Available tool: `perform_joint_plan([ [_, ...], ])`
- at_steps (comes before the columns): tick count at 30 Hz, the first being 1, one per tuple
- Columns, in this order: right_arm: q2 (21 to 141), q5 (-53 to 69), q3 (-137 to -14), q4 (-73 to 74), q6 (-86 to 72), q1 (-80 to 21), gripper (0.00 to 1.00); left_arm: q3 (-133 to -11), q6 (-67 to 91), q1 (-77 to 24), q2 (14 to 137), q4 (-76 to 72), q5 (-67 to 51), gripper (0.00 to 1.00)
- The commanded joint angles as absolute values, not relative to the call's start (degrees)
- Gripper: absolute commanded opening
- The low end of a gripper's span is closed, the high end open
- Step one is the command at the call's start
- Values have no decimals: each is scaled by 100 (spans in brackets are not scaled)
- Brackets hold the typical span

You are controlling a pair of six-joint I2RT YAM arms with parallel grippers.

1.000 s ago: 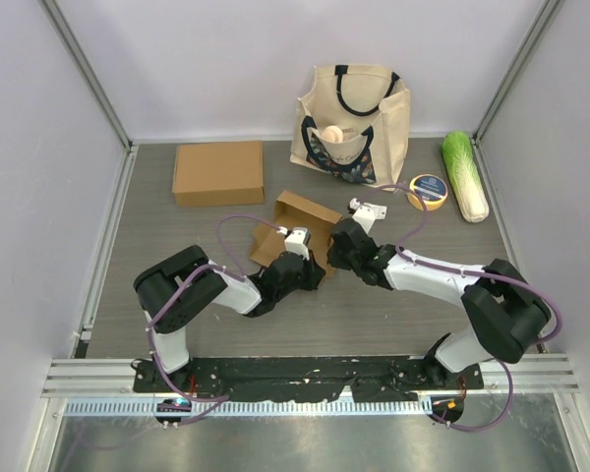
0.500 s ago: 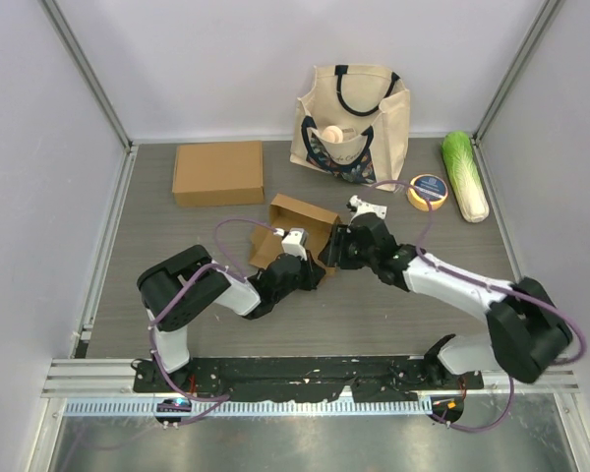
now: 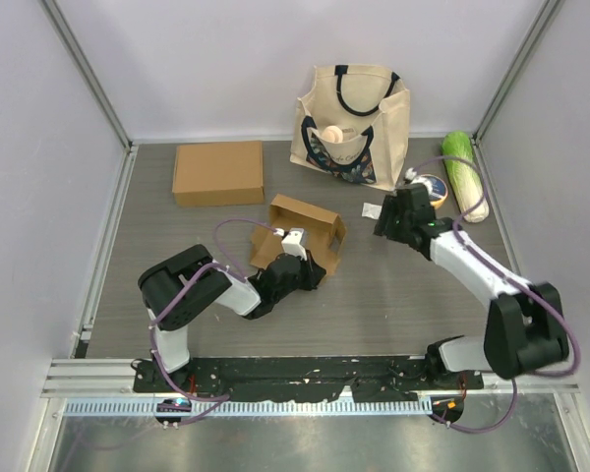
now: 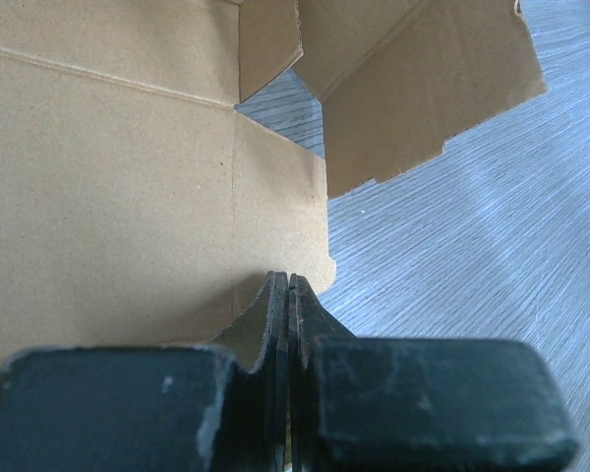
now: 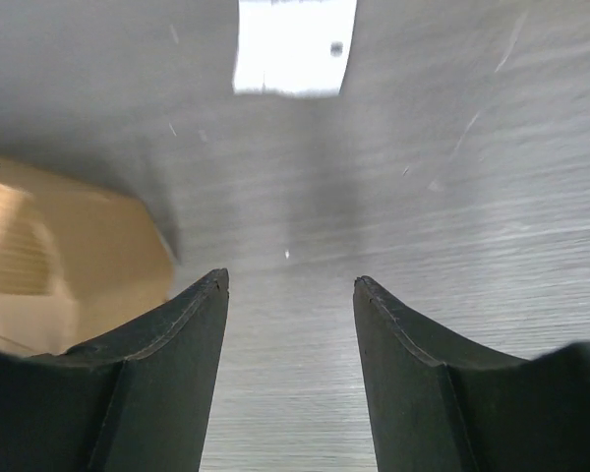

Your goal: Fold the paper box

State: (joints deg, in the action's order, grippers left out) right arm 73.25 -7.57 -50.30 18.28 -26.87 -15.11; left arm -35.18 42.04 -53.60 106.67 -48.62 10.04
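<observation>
The brown paper box (image 3: 300, 234) stands half-formed in the middle of the table, its flaps loose. My left gripper (image 3: 308, 267) is at the box's near edge, shut on a cardboard flap (image 4: 177, 197). In the left wrist view its fingertips (image 4: 288, 285) press together against the panel's edge. My right gripper (image 3: 382, 222) is to the right of the box and apart from it. It is open, with bare table between its fingers (image 5: 290, 285). A corner of the box (image 5: 69, 256) shows at the left of the right wrist view.
A flat closed cardboard box (image 3: 217, 172) lies at the back left. A canvas tote bag (image 3: 352, 118) stands at the back, with a tape roll (image 3: 429, 190) and a green cabbage (image 3: 464, 175) at the back right. A small white scrap (image 3: 371, 208) lies by my right gripper.
My right gripper opened, let go of the box's right side and drew back to the right. The left gripper and the box stayed almost where they were.
</observation>
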Motion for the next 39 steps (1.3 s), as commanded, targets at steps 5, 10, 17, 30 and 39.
perform_joint_plan([
  [5, 7866, -615, -4175, -138, -1119, -2749, 57, -3481, 4157, -5326, 10846, -4711, 800, 0],
  [10, 7953, -676, -3876, -1484, -660, -3375, 57, -3437, 4175, -5300, 10854, -4799, 738, 0],
  [17, 8464, -536, -3973, -2195, -281, -3586, 56, -3410, 4175, -5291, 10802, -4869, 747, 0],
  [30, 9438, -2837, -3841, -3954, -308, -4289, 55, -3366, 4157, -5265, 10854, -4904, 782, 0],
  [39, 10160, -3639, -4043, -4464, -685, -4500, 54, -3270, 4157, -5238, 10811, -5001, 817, 0],
])
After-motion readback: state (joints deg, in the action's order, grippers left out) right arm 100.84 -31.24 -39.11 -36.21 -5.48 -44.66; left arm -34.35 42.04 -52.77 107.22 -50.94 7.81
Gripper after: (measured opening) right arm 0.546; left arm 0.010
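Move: The right hand, empty and about half open, goes for the paper box's far-right corner flap, roughly 13 cm to its left, 2 cm farther out and 9 cm lower. The box's far wall stands about 18 cm left and 5 cm ahead of it, 9 cm lower; the white slip lies some 6 cm ahead, 1 cm left, 12 cm down. The left hand's shut tips are on the base tab, its middle 2 cm ahead and 1 cm right; from them the corner flap is about 9 cm ahead, 3 cm right, slightly higher. The right hand drops about 8 cm while pulling back a little, then sweeps left and forward to the paper box's far-right corner, rising a few centimetres and sinking again at the end, some 15 cm left in all, while the fingers' pointing swings counter-clockwise and partly back, tips up about 20 degrees and the hand rolls right side down. Its fingers stay half open and end astride the corner flap, one inside and one outside, the inner tip against the cardboard, while the left hand keeps its shut fingertips in place on the base tab. ##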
